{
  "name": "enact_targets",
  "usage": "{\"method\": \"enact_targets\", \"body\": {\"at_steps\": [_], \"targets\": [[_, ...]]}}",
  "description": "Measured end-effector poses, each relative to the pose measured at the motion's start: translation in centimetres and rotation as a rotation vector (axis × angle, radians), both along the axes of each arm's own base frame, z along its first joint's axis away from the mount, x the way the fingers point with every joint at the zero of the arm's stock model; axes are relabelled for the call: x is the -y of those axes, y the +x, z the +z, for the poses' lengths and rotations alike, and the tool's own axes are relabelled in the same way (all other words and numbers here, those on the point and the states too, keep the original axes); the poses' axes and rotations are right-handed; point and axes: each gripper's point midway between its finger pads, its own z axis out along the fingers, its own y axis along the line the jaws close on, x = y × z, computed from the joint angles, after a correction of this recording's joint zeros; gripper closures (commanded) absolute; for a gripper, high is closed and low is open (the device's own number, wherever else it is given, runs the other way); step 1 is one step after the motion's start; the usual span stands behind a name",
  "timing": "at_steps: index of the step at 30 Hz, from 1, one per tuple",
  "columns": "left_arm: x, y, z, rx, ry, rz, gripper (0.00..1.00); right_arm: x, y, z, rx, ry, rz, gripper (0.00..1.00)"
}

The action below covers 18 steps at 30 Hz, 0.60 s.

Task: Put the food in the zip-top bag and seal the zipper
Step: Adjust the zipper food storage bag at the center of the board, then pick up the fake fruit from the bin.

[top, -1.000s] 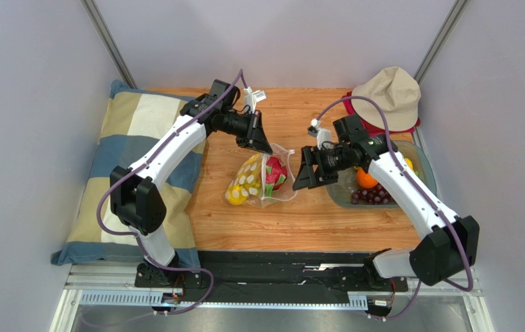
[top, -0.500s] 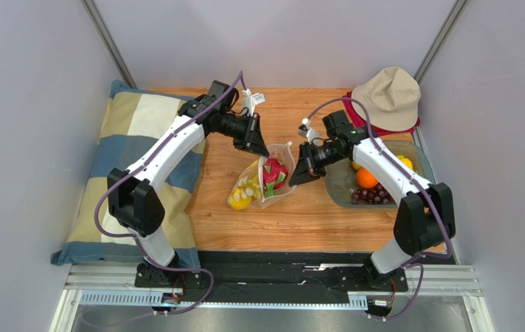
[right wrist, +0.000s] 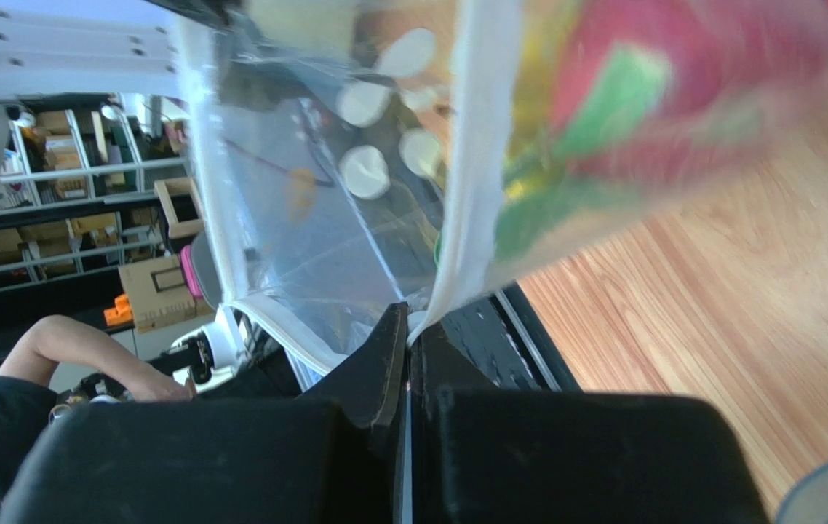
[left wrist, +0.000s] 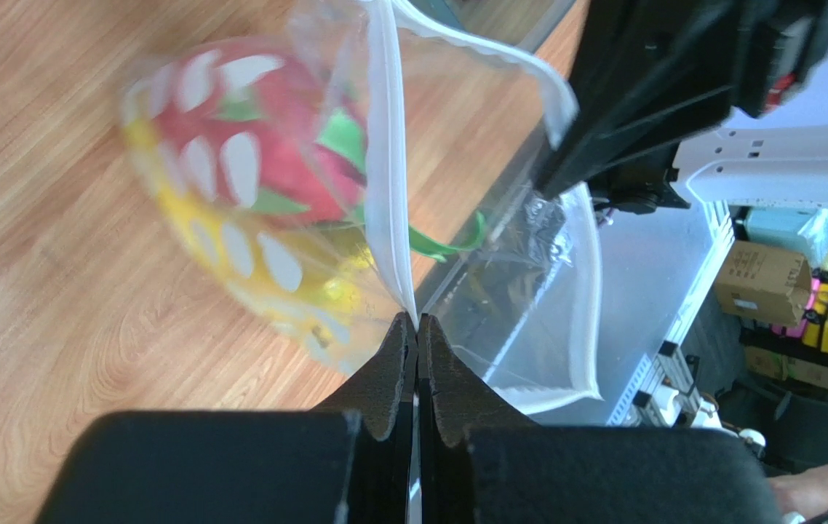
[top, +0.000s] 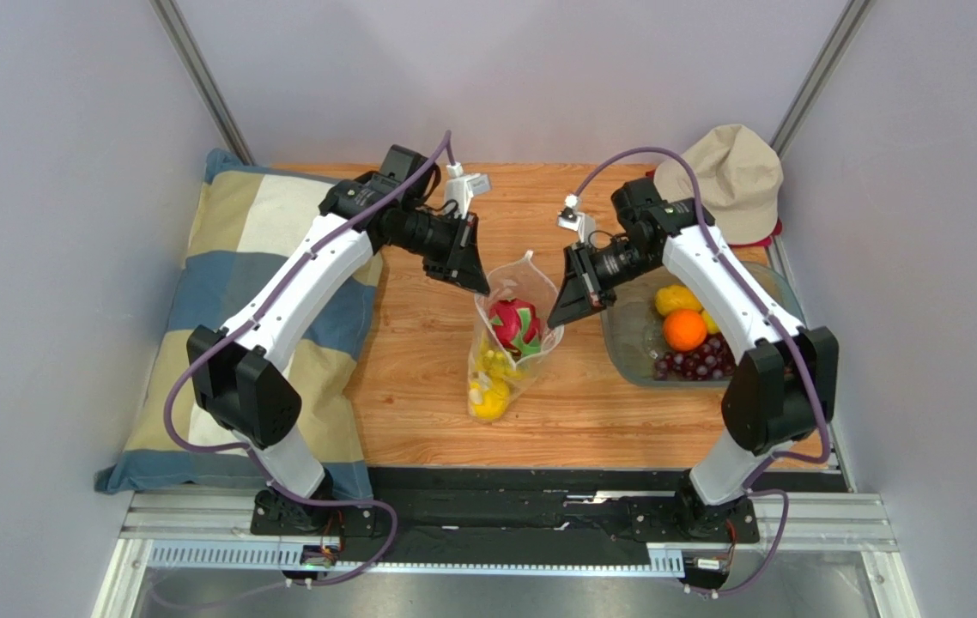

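The clear polka-dotted zip-top bag (top: 513,337) hangs upright between both arms, its bottom near the wood. Inside it sit a pink dragon fruit (top: 514,322) and, lower down, yellow bananas (top: 491,394). My left gripper (top: 481,286) is shut on the left side of the bag's mouth, pinching the white zipper (left wrist: 386,164) at its tips (left wrist: 417,319). My right gripper (top: 556,318) is shut on the opposite rim; the zipper (right wrist: 471,164) runs into its tips (right wrist: 407,328). The mouth gapes open between them. An orange (top: 683,331), a yellow fruit (top: 674,299) and dark grapes (top: 703,361) lie in the grey tray (top: 623,337).
A beige hat (top: 732,161) lies over something red at the back right. A checked pillow (top: 249,283) covers the table's left side. Grey walls close in on both sides, and the black rail (top: 507,496) runs along the near edge.
The right gripper has shut on the bag's rim. The bag has swung from hanging at a slant to hanging upright, and the fruit has slid down inside it.
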Motion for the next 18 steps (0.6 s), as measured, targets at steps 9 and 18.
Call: {"method": "enact_targets", "body": {"at_steps": [9,18], "targets": [[1.0,1.0,-0.7,-0.001,-0.021,0.013,1.0,4.0,2.7,-0.3,0.075,-0.099,-0.03,0.1],[1.5,1.2,-0.9,-0.007,-0.038,0.023,1.0,19.1,8.9,-3.0,0.262,-0.469,-0.305,0.1]]}}
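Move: The fruit bin's middle lies about 27 cm to the right of the right hand, some 8 cm farther out and 15 cm lower. In it the orange sits about 25 cm right and 7 cm ahead of that hand, the mango 23 cm right and 12 cm ahead. The dragon fruit in the held-up bag is about 5 cm to the right hand's left, 2 cm ahead and 7 cm below. From the left hand, the bin is some 36 cm right, 4 cm ahead. Open the right gripper wide to let go of the zipper edge it pinches, dipping about 2 cm, then swing it fast to the right and forward over the fruit bin, some 19 cm right and 9 cm out, rolling the fingers to point more steeply down (about 30 degrees). Keep the left gripper shut on its side of the bag's mouth, easing it a little right and forward. ##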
